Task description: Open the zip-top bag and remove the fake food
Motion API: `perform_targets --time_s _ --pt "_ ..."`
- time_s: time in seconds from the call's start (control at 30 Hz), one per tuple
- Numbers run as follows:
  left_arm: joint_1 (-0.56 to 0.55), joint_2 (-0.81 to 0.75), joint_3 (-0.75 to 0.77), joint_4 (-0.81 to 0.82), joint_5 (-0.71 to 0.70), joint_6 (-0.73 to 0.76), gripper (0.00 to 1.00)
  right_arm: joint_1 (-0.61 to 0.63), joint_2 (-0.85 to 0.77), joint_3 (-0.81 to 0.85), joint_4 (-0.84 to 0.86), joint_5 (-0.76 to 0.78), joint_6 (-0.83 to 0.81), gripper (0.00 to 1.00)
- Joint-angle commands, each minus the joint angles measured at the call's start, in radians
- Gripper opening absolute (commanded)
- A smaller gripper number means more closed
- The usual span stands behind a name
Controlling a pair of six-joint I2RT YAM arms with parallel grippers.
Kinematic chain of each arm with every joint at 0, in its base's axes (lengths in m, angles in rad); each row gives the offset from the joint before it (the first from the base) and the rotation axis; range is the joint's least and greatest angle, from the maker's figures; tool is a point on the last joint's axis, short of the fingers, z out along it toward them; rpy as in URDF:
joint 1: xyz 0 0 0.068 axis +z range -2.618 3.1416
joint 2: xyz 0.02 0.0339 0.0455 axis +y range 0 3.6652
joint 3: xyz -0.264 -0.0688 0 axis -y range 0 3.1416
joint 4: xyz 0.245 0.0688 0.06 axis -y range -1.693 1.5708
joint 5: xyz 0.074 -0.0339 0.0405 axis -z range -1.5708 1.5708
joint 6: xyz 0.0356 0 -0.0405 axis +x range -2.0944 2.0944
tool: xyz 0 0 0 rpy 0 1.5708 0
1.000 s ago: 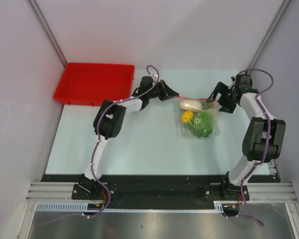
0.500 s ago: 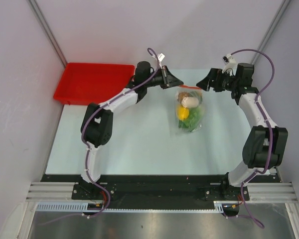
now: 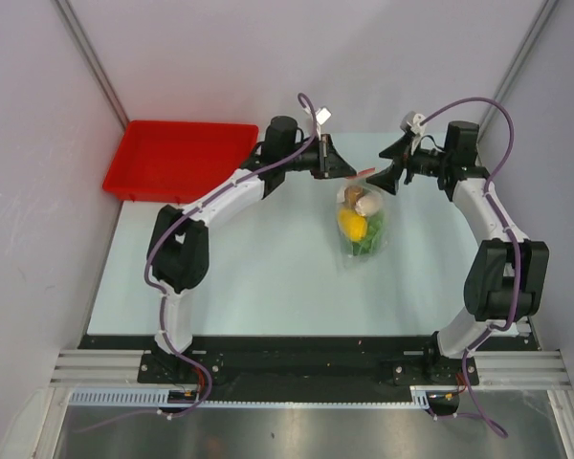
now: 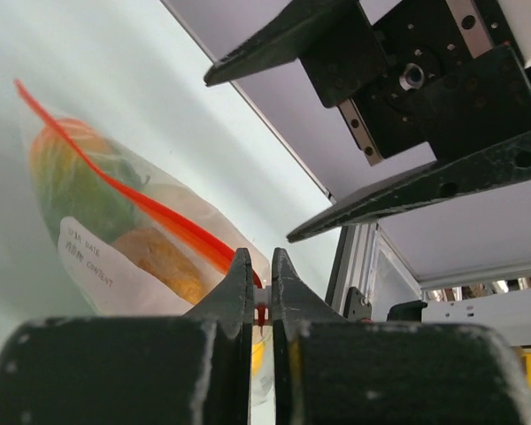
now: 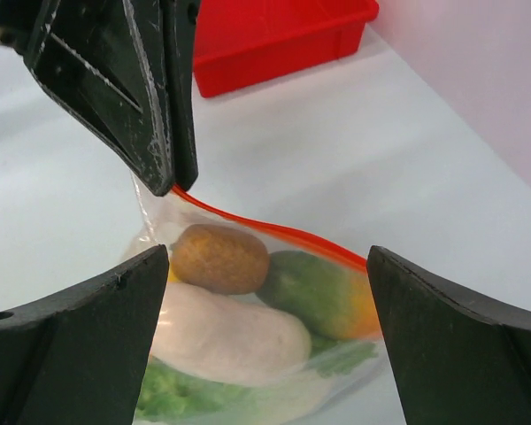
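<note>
The zip-top bag [image 3: 363,228] hangs by one corner of its red-orange zip strip [image 5: 274,232], its lower end on the table. My left gripper [image 3: 352,172] is shut on that corner [image 4: 261,305]. The strip looks closed along its length. Through the clear plastic I see the fake food: a brown piece [image 5: 219,258], a white radish [image 5: 230,336], a green-orange mango [image 5: 326,294], lettuce [image 5: 173,396] and a yellow piece [image 3: 352,225]. My right gripper [image 3: 386,176] stands wide open just right of the bag's top, facing it, touching nothing; its fingers [image 4: 398,195] show opposite the left jaws.
A red tray [image 3: 177,158] sits at the table's back left corner, behind the left arm. The pale table [image 3: 249,277] spreads in front of the bag. Grey walls stand close on both sides and behind.
The bag went from lying flat to hanging from the left gripper, and shifted left and back. Both grippers rose and drew closer together; the right one stayed open.
</note>
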Motion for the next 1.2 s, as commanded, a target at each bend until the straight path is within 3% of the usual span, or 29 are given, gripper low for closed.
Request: perform_targets --time_s 0.0,0.2,0.43,0.67,0.8,1.0,1.17 --pt "-0.012 -0.091 0.049 -0.021 0.040 0.067 0.00 -0.005 0.023 0.037 0.050 -0.100 -0.189 0.98" --pt "-0.031 -0.091 0.093 -0.050 0.059 0.086 0.00 0.022 0.060 0.057 0.035 -0.156 -0.276 0.91" --pt "-0.051 -0.099 0.095 -0.057 0.036 0.094 0.00 0.092 0.090 0.066 0.005 -0.050 -0.339 0.83" --pt "-0.051 -0.107 0.095 -0.081 -0.004 0.093 0.00 0.095 0.095 0.068 -0.085 -0.154 -0.402 0.73" --pt "-0.051 -0.111 0.095 -0.081 -0.018 0.088 0.00 0.105 0.093 0.068 -0.191 -0.168 -0.489 0.72" --pt "-0.052 -0.113 0.095 -0.101 -0.027 0.100 0.00 0.144 0.099 0.068 -0.218 -0.172 -0.509 0.73" --pt "-0.051 -0.122 0.093 -0.112 -0.030 0.108 0.00 0.162 0.107 0.068 -0.208 -0.209 -0.488 0.55"
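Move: Some 8 cm to the right hand's left, 2 cm nearer the base and 3 cm lower, one end of the bag's red zipper strip is pinched in the left fingertips. Hanging below that hand, the white food lies about 5 cm left, 2 cm back and 9 cm below the right hand, and the yellow food roughly 8 cm left, 6 cm back and 12 cm down. Closing in on the pinched strip end, the right hand goes about 6 cm left, sinking some 4 cm and drawing back nearly 3 cm, while it turns roughly 20 degrees counter-clockwise. Its wide-open jaws narrow partway around the left fingertips. The left hand keeps its pinch on the strip, easing about 2.5 cm back early on, then holding there. ##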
